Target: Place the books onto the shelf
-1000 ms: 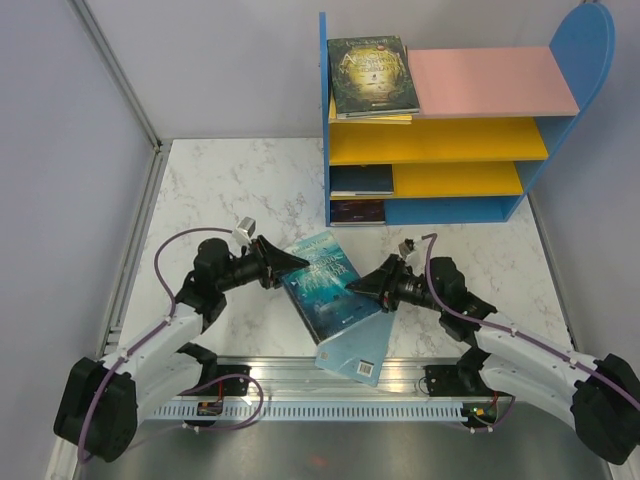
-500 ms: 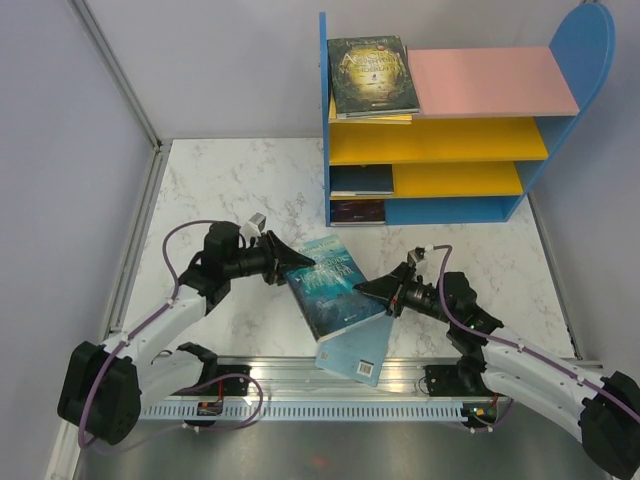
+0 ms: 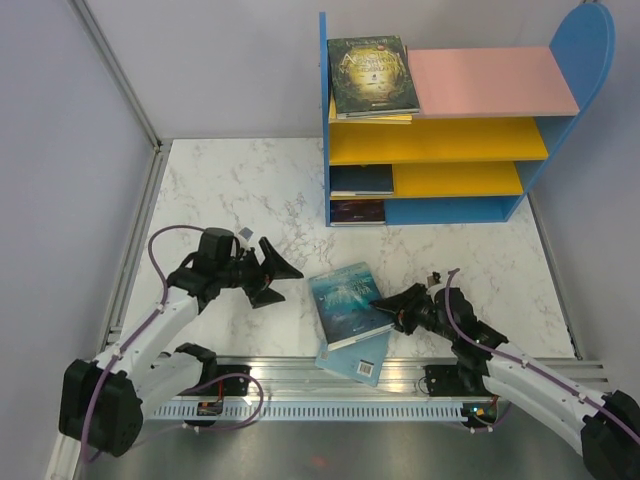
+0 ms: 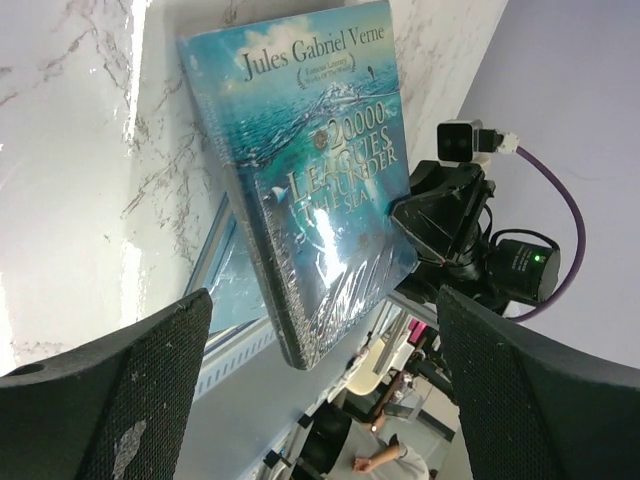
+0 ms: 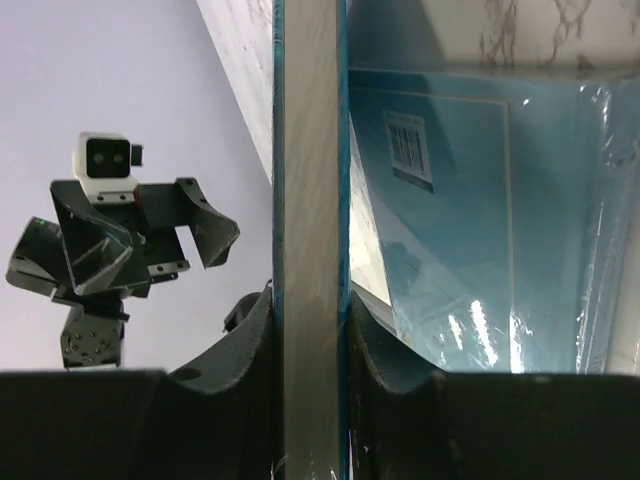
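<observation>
The teal ocean book (image 3: 346, 300) is clamped at its right edge by my right gripper (image 3: 386, 304), which is shut on it; in the right wrist view its page edge (image 5: 310, 200) runs up between the fingers of that gripper (image 5: 310, 335). My left gripper (image 3: 285, 283) stands open to the left of the book, apart from it. The left wrist view shows the book's cover (image 4: 300, 170) beyond the spread left gripper (image 4: 320, 400). The shelf (image 3: 490, 80) stands at the back right with a dark green book (image 3: 373, 75) on its pink top, a navy one (image 3: 362, 180) and a dark one (image 3: 357, 211) lower down.
A pale blue book (image 3: 355, 360) lies under the teal one, back cover and barcode (image 5: 410, 150) up, overhanging the metal rail (image 3: 300, 385) at the near edge. A yellow book's edge (image 3: 380, 120) shows under the green one. Grey walls close in left and behind.
My left gripper opened, let go of the teal book and drew back to the left. My right gripper carried the book toward the near edge and a little right.
</observation>
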Available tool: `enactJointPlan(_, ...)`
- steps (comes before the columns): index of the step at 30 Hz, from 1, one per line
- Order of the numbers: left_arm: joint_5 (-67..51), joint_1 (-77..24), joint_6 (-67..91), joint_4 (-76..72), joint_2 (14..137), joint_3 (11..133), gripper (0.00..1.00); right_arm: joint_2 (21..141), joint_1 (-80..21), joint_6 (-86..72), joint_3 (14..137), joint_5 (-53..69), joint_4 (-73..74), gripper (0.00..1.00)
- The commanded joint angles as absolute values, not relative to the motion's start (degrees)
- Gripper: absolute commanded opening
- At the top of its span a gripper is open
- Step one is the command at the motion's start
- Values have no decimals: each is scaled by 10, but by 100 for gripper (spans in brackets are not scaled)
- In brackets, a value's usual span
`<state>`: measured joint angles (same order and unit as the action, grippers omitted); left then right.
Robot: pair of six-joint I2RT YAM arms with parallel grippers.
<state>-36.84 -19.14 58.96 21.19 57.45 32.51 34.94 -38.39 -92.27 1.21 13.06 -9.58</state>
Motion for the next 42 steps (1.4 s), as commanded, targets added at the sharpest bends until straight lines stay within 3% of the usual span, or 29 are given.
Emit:
enactJointPlan(1, -366, -178, 539, 265, 533, 349, 94, 328, -367, -956, 45, 106, -192, 0)
enactJointPlan(12, -379, -171, 505, 330, 475, 353, 93, 383, -190, -922, 119, 193, -205, 0)
enactJointPlan(18, -381, -172, 482, 354, 465, 352, 92, 470, -112, -885, 197, 260, -213, 0)
enactJointPlan(26, -384, -171, 469, 362, 474, 366, 91, 553, -86, -870, 248, 268, -251, 0)
enactJointPlan(35, -383, -171, 462, 376, 472, 368, 91, 770, -85, -840, 296, 271, -396, 0)
enactJointPlan(42, -368, -171, 458, 389, 473, 371, 91, 893, -81, -809, 371, 281, -408, 0)
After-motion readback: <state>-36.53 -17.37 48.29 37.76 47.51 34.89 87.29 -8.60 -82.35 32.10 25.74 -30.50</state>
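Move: The place I take the teal book to, the left end of the bottom shelf on top of the dark book, is about 29 cm ahead of my right hand and 7 cm to its left, near hand height; the dark book lies some 4 cm lower there. The pale blue book is about 8 cm back, 7 cm left and 5 cm below. From my left hand that shelf place is roughly 26 cm ahead, 20 cm right and 5 cm lower. Still pinching the teal book by its right edge, I swing my right hand forward and a little right, turning it clockwise to bring the book square to the shelf. I rise about 7 cm on the way, then sink some 4 cm while pushing on forward, about 22 cm in all, feeding the book's far end in over the dark book. My open left hand backs off about 4 cm towards my base and left. ##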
